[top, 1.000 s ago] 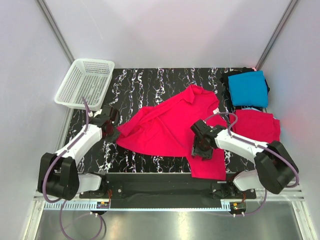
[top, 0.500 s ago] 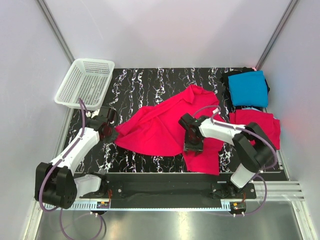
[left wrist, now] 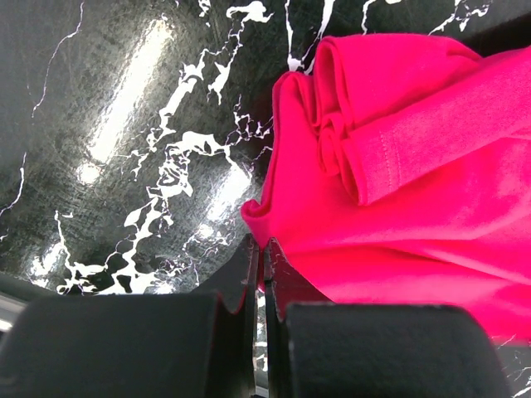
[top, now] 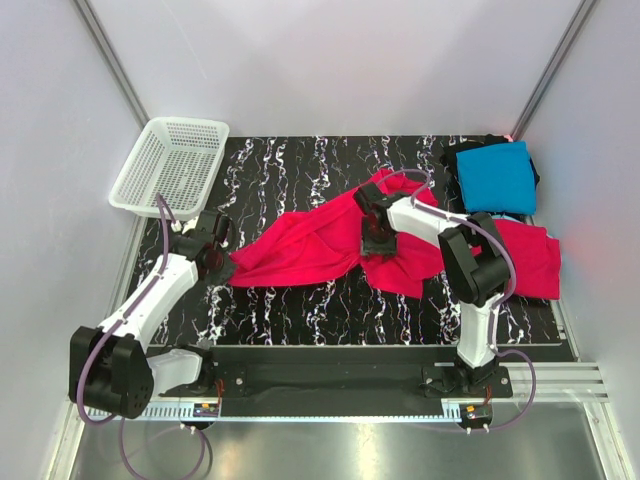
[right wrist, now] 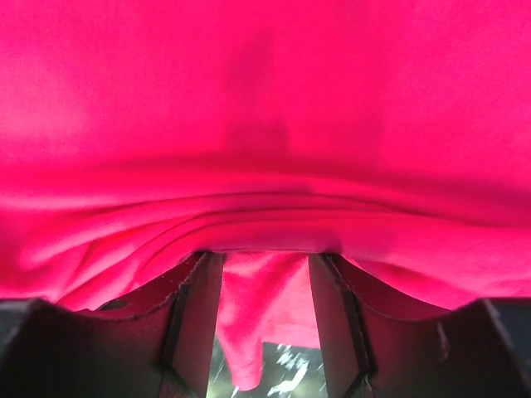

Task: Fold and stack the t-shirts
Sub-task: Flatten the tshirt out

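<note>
A bright pinkish-red t-shirt (top: pixel 300 250) lies bunched across the middle of the black marble table, stretched between both arms. My left gripper (top: pixel 228 265) is shut on its left corner; in the left wrist view the jaws (left wrist: pixel 264 245) pinch the cloth edge (left wrist: pixel 415 182) well above the table. My right gripper (top: pixel 377 240) is at the shirt's front middle. In the right wrist view a wad of the red cloth (right wrist: pixel 265 99) fills the gap between its jaws (right wrist: pixel 265 257) and drapes over the fingertips. A second red t-shirt (top: pixel 530 255) lies at the right. A folded turquoise t-shirt (top: pixel 497 177) rests on a black one (top: pixel 462 152).
A white mesh basket (top: pixel 170 165) stands at the table's back left corner. Grey walls with metal rails close in the back and sides. The arms' bases sit at the near edge.
My right gripper has swept from the near right toward the back, carrying the shirt's lower part with it, so the shirt is now a narrower band. The left gripper has kept its hold.
</note>
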### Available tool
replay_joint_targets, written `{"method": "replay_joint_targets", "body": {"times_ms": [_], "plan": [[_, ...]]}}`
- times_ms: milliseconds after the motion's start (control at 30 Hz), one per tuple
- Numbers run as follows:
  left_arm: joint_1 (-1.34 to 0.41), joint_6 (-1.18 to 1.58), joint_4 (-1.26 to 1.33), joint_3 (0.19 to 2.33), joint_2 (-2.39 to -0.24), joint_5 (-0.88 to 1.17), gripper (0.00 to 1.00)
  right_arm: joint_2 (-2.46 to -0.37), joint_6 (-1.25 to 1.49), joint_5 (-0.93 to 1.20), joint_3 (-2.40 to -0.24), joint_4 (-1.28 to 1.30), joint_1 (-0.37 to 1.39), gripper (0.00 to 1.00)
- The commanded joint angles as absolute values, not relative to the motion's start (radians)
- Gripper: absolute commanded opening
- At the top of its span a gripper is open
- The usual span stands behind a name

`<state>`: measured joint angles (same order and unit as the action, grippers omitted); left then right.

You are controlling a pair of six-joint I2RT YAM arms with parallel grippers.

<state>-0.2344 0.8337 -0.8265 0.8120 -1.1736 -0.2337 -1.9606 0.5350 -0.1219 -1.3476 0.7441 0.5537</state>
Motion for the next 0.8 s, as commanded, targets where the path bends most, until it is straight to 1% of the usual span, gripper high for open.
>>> {"method": "replay_joint_targets", "body": {"times_ms": [0,133,200,333,400,467,600,767], "plan": [[-0.238,0.815,-0.822,0.857,-1.180,-0.252,0.00,-1.987,0.434,-0.227,-1.397,0.707,0.526,0.52],[-0.238,0.811,-0.821,0.856,-1.178,-0.247,0.00,-1.905,0.420,-0.232,-1.388,0.710,0.525,0.52],[-0.238,0.811,-0.819,0.853,-1.170,-0.245,0.00,-1.814,0.429,-0.244,-1.373,0.710,0.525,0.52],[-0.238,0.804,-0.824,0.861,-1.169,-0.253,0.00,-1.616,0.446,-0.300,-1.327,0.727,0.525,0.55],[-0.238,0.804,-0.824,0.864,-1.170,-0.252,0.00,-1.571,0.456,-0.355,-1.331,0.771,0.525,0.56],[-0.238,0.805,-0.822,0.868,-1.169,-0.250,0.00,-1.548,0.463,-0.394,-1.345,0.811,0.525,0.57],[-0.238,0.805,-0.824,0.877,-1.166,-0.249,0.00,-1.578,0.497,-0.466,-1.365,0.896,0.515,0.57],[-0.238,0.802,-0.834,0.879,-1.154,-0.250,0.00,-1.585,0.598,-0.477,-1.292,0.905,0.500,0.56]]}}
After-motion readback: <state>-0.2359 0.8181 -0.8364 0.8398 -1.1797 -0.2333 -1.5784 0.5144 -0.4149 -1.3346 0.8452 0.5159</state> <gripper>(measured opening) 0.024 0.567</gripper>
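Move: The t-shirt is bunched in creases at the right hand's half-open fingertips, which are down on it; its middle lies about 5 cm to the left and 3 cm ahead, barely lower. The folded red shirt is some 27 cm to the right and about level with that hand, the blue shirt about 23 cm right and 14 cm ahead. From the left hand, pinching a corner, the t-shirt's middle is roughly 23 cm right, 7 cm ahead and 7 cm down. The t-shirt's ruck gets a last push forward of about 2 cm from the right fingertips, which then come free of the cloth: the hand rises quickly by some 15 cm and drifts about 6 cm right over the shirt, fingers staying half open and swinging outward by about 25 degrees, before beginning to sink. The left hand stays put, keeping its pinch on the corner. ##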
